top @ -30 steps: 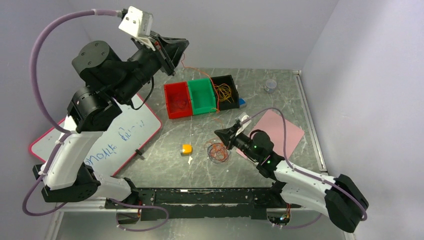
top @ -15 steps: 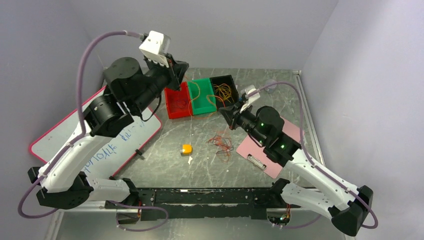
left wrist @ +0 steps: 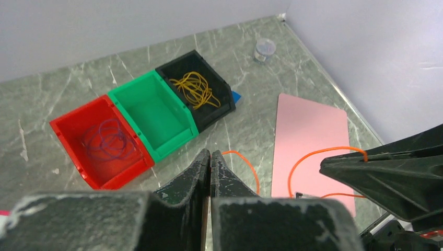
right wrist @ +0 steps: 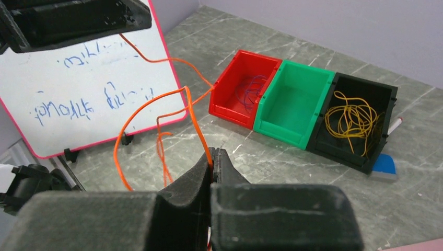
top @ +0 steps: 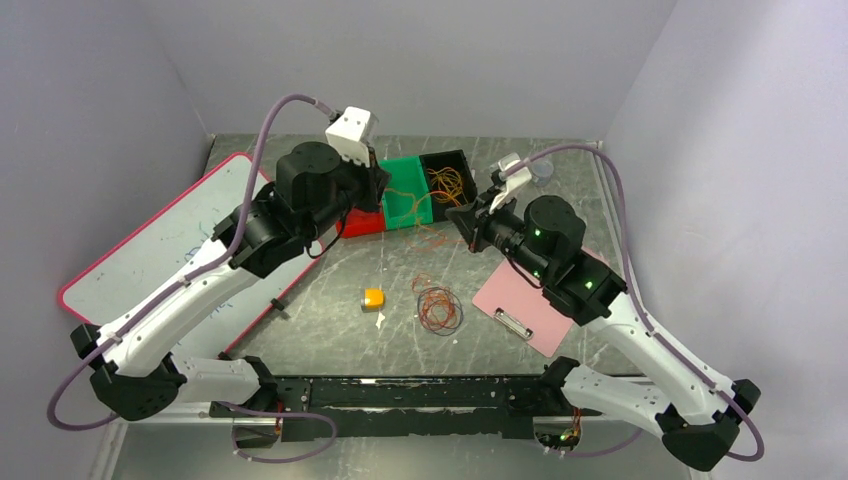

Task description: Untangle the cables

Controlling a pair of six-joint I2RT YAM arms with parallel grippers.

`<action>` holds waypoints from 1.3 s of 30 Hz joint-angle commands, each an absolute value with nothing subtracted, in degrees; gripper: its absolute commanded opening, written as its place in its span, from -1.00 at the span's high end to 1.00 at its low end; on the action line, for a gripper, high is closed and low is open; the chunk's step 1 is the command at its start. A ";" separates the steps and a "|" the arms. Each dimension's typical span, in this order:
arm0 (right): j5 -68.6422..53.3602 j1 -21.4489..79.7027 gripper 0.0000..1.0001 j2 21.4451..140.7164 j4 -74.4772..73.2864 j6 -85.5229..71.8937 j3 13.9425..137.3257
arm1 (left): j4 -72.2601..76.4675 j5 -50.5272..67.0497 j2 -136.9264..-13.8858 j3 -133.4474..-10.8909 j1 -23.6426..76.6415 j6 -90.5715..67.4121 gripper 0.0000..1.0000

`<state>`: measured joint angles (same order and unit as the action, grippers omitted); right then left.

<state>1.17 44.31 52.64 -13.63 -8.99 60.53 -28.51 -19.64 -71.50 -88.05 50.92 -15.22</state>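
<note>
A thin orange cable (right wrist: 189,104) hangs slack in loops between my two grippers above the table. My right gripper (right wrist: 213,152) is shut on it, the wire pinched between the fingertips. My left gripper (left wrist: 210,153) is shut too, and the same orange cable (left wrist: 249,163) comes out beside its tips. In the top view the left gripper (top: 377,192) hovers over the red bin and the right gripper (top: 459,214) is close by, in front of the black bin. The remaining cables (top: 438,308) lie as a small reddish coil on the table below.
Red bin (left wrist: 99,141) holds a purple wire, green bin (left wrist: 151,112) stands beside it, black bin (left wrist: 196,89) holds yellow wires. A whiteboard (top: 170,240) lies left, a pink sheet (top: 520,295) right. A small yellow block (top: 374,297) sits near the coil and a clear cup (top: 541,170) at the back.
The right gripper rose from the coil and moved back toward the bins with the orange cable. The left arm swung right and down over the red bin. The coil settled on the table.
</note>
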 commanded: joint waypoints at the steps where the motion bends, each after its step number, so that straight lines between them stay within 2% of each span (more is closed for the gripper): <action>1: 3.38 44.38 1.00 54.24 -16.50 -9.65 62.09 | -25.57 -12.14 -71.44 -85.20 47.52 -19.33 0.86; 10: 8.35 42.59 1.00 63.01 -10.69 -11.03 64.19 | -19.46 7.32 -79.36 -81.87 32.70 -22.14 0.86; 19: -2.83 31.79 1.00 78.97 0.80 -14.13 67.18 | -13.66 15.83 -93.12 -86.49 24.76 -18.87 0.86; 28: -7.78 27.77 1.00 92.68 8.18 -13.59 73.50 | -12.20 17.70 -108.15 -96.98 23.04 -17.45 0.86; 39: -10.70 25.01 1.00 104.13 9.34 -11.28 81.47 | -13.82 18.62 -123.23 -107.75 22.89 -16.66 0.85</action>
<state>-8.58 25.61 101.43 7.38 -12.78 78.39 -14.59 17.06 -120.60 -104.79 23.22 -17.76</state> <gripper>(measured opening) 0.009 0.075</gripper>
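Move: The green bin I'm bringing the orange cable to lies about 30 cm ahead of my left hand, 3 cm to its right and 37 cm below. The black bin is 13 cm to the right of the green one, the red bin 13 cm to the left of it. From my right hand, the green bin is some 34 cm ahead, 9 cm left and 32 cm down. The leftover cable pile sits almost straight beneath my right hand. I carry the orange cable out over the green bin with both hands, fingers still shut on it. My left hand reaches some 24 cm forward while sinking nearly as much, its fingers tipping down over 20 degrees. My right hand goes equally far forward but sinks only about 12 cm, drifts slightly left, tips down and turns a little clockwise. ##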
